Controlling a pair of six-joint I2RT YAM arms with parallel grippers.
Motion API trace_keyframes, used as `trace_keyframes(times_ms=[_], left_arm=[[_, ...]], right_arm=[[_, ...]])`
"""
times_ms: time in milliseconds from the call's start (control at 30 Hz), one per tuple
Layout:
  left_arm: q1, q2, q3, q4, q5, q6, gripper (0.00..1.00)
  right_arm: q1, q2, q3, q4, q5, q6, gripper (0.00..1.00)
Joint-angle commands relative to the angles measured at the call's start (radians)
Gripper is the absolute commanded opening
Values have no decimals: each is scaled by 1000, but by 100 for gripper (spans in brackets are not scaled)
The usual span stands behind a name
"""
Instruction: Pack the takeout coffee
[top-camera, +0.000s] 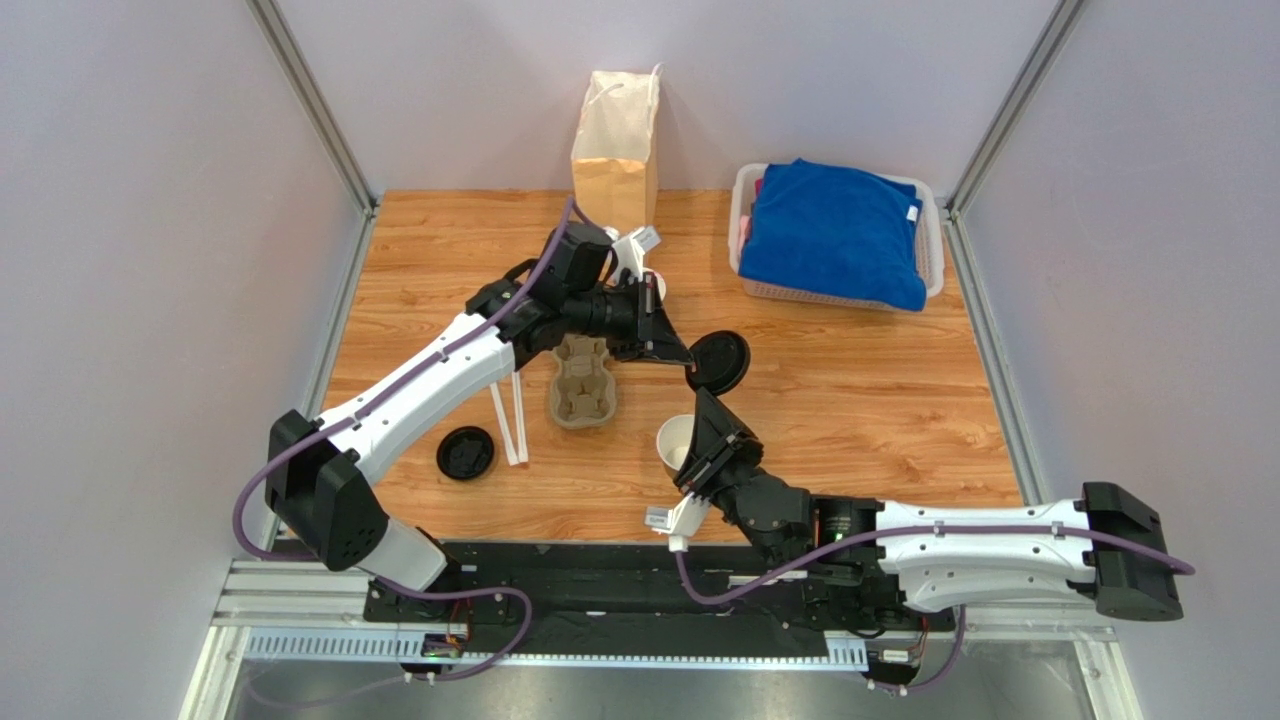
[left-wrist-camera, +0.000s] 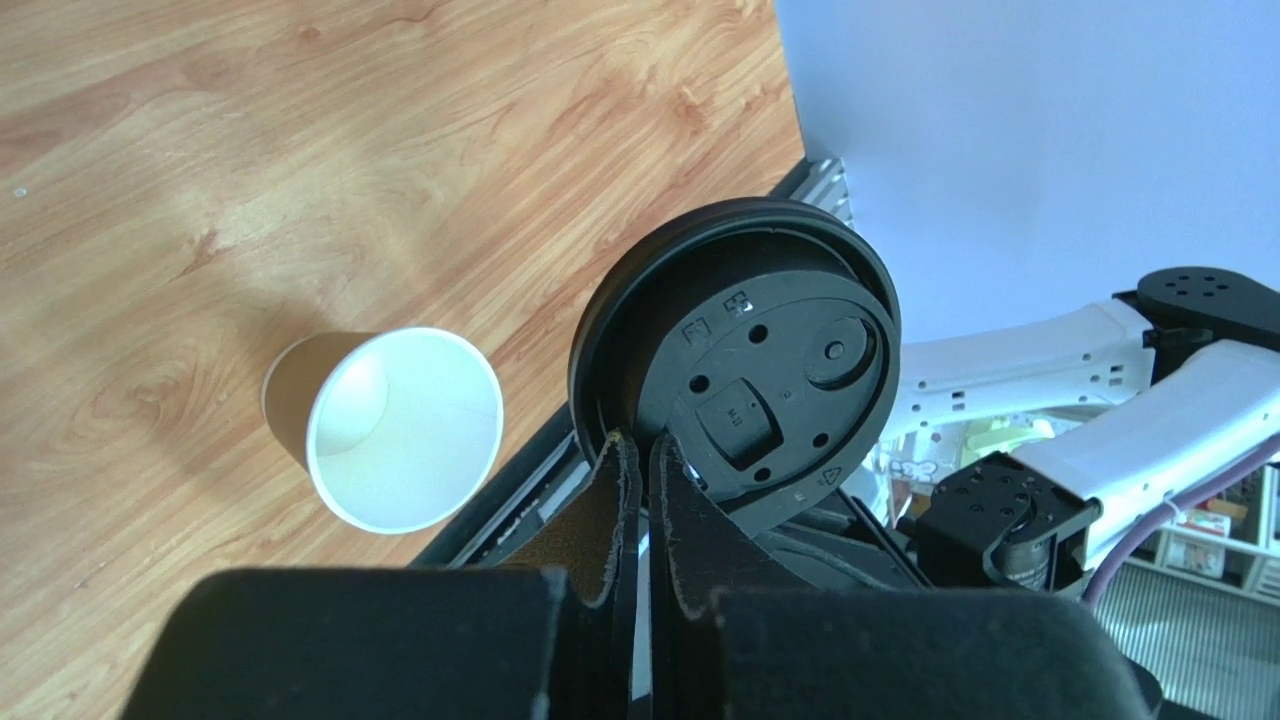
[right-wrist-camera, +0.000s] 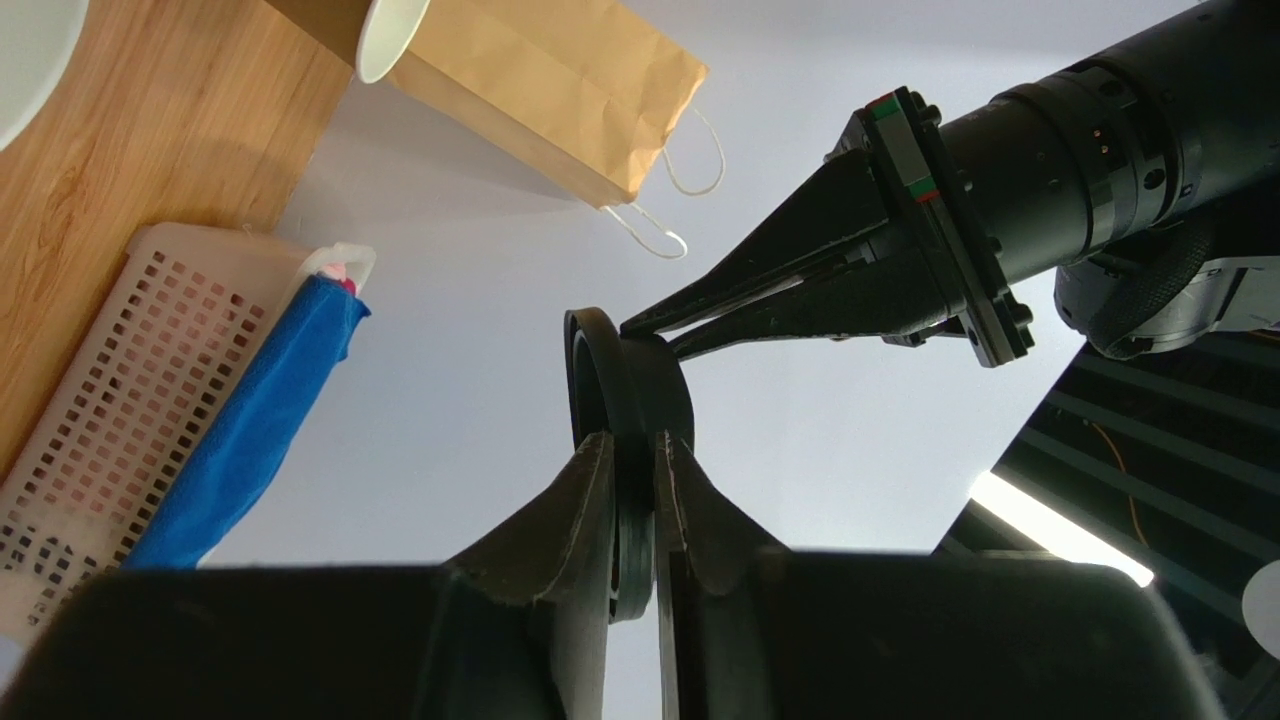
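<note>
A round black lid (top-camera: 721, 360) hangs in the air above the table's middle, gripped from two sides. My left gripper (left-wrist-camera: 646, 443) is shut on its rim, and the lid's underside (left-wrist-camera: 751, 375) faces that camera. My right gripper (right-wrist-camera: 631, 438) pinches the opposite edge of the lid (right-wrist-camera: 624, 375) from below, its fingers close against it. The left gripper (right-wrist-camera: 646, 333) comes in from the right in that view. An open brown paper cup (top-camera: 676, 443) with a white inside stands by my right gripper (top-camera: 720, 428), also seen in the left wrist view (left-wrist-camera: 403, 428). The takeout coffee is in view.
A cardboard cup carrier (top-camera: 583, 383) lies under the left arm, with white sticks (top-camera: 511, 420) and a second black lid (top-camera: 466, 453) to its left. A paper bag (top-camera: 616, 143) stands at the back. A white basket (top-camera: 748, 225) with blue cloth is at the back right. Another open cup (right-wrist-camera: 394, 23) stands near the bag.
</note>
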Motion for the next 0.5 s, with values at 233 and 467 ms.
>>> trace_keyframes(times_ms=[233, 467], left_arm=[[13, -32, 79, -126, -91, 354, 0], [12, -58, 127, -258, -223, 713, 0]], right_arm=[[127, -47, 211, -565, 117, 503, 74], [109, -165, 435, -868, -74, 1079, 96]])
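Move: Between both hands at the start is the lid, its middle some 3 cm to the left hand's right and 1 cm ahead, about 4 cm ahead of the right hand and 1 cm to its right. The near cup's middle lies about 3 cm back, 1 cm left and 21 cm below the left hand; from the right, 2 cm ahead, 3 cm left, 19 cm down. From the left hand, the far cup is 20 cm ahead, 4 cm left; the tray 10 cm ahead, 13 cm left, both well below. Spreading its fingers nearly fully, the right hand lets go of the lid's rim and backs off about 4 cm, drifting up and right while it tips down some 20 degrees. The left keeps its pinch on the lid and, after a brief pause, carries it left about 3 cm, with some forward and slightly down, away from the right fingers, rolling the wrist roughly 25 degrees. ##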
